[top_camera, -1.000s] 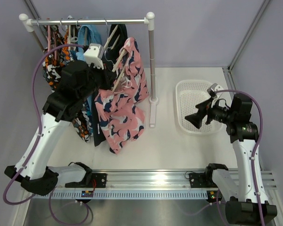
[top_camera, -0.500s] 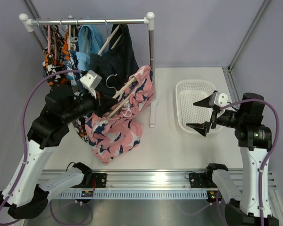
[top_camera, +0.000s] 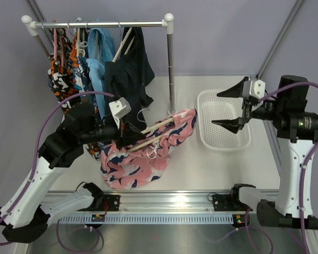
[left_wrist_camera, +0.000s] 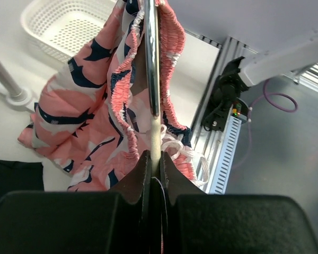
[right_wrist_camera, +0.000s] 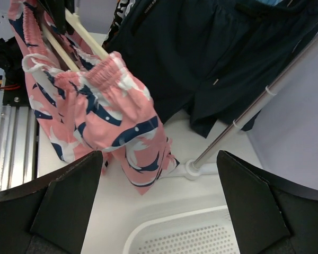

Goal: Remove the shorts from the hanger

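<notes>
The pink shorts with navy and white blotches hang on the cream hanger, off the rail, low over the table in front of the rack. My left gripper is shut on the hanger's bar. In the left wrist view the hanger runs straight out from the shut jaws with the shorts' waistband around it. My right gripper is open and empty above the white basket, facing the shorts. The right wrist view shows the shorts and the hanger ahead at upper left.
The clothes rack at the back holds a navy garment, a blue one and an orange-black-white one on pink hangers. Its upright pole and foot stand behind the shorts.
My left arm has pulled the hanger with the shorts down and toward the front right, away from the rail. My right gripper has risen and moved back over the basket, still open.
</notes>
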`<act>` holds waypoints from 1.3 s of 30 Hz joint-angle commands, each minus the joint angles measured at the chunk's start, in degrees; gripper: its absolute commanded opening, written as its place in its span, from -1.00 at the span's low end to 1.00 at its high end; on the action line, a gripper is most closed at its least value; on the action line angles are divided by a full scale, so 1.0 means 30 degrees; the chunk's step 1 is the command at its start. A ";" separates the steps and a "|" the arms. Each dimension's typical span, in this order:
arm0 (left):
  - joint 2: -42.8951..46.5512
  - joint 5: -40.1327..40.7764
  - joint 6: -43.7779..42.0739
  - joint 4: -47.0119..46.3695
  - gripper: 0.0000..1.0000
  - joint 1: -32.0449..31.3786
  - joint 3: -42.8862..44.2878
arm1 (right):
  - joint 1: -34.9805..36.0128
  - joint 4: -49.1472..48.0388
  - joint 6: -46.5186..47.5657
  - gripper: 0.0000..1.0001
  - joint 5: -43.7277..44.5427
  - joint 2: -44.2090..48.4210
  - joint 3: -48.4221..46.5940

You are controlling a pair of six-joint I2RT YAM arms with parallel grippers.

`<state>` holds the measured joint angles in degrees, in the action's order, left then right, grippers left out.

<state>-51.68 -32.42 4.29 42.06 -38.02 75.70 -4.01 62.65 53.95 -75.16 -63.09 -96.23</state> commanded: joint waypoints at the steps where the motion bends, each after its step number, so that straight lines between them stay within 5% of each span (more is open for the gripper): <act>1: 0.0469 -0.1554 -0.0172 -0.1306 -1.00 -0.0537 0.0167 | 0.0545 0.0652 -0.0552 0.98 -0.0145 -0.0795 -0.0007; 12: 0.0557 -0.1789 0.0208 -0.1511 -1.00 -0.1037 0.0401 | 0.2829 0.5069 0.4188 0.90 0.0558 -0.3167 0.0755; 20: 0.0235 -0.1907 0.0472 -0.2097 -1.00 -0.1096 0.0635 | 0.4732 0.4721 0.4252 0.75 0.0765 -0.3753 0.2104; 23: 0.0147 -0.1789 0.0502 -0.2477 -1.00 -0.1096 0.0694 | 0.4998 0.4897 0.4485 0.51 0.0736 -0.4047 0.2221; 28: 0.0030 -0.1176 0.0444 -0.2888 -1.00 -0.1096 0.0869 | 0.5146 0.6389 0.6007 -0.76 0.1230 -0.4517 0.1929; 30: 0.0030 -0.0707 0.0268 -0.2801 -1.00 -0.1096 0.1016 | 0.5146 0.6363 0.6215 -0.98 0.1671 -0.4284 0.2074; 35: 0.0117 0.0609 -0.0581 -0.1543 -1.00 -0.1096 0.1338 | 0.3745 0.4402 0.4753 -1.00 0.1559 -0.2585 0.3042; 39: 0.0760 0.1373 -0.0963 -0.0779 -1.00 -0.1096 0.0639 | 0.0170 0.6494 0.6500 -1.00 -0.0406 -0.2903 0.1874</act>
<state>-52.25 -32.34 2.11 39.13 -41.85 76.07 4.51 78.65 68.62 -74.59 -71.88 -87.53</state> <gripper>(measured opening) 0.057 0.054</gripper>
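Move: The right hand, open and empty, has the loose right-hand end of the shorts about 8 cm to its left, level with it in forward reach and some 11 cm below. Around 40 cm beneath it on the table, the white basket is centred roughly 8 cm right and 4 cm ahead, and the rack post's foot about 13 cm left and 9 cm ahead. From the left hand, which grips the hanger, that shorts end is about 17 cm right, 6 cm ahead and 4 cm lower. The right hand pinches the shorts' right-hand end: after a brief nudge forward it sinks about 10 cm, moving left some 5 cm and back a little, rolling about 20 degrees so its forward side dips, then shuts its fingers and begins pulling the cloth right. The left hand keeps its hold on the hanger, easing back about 2 cm and then partly forward again. ##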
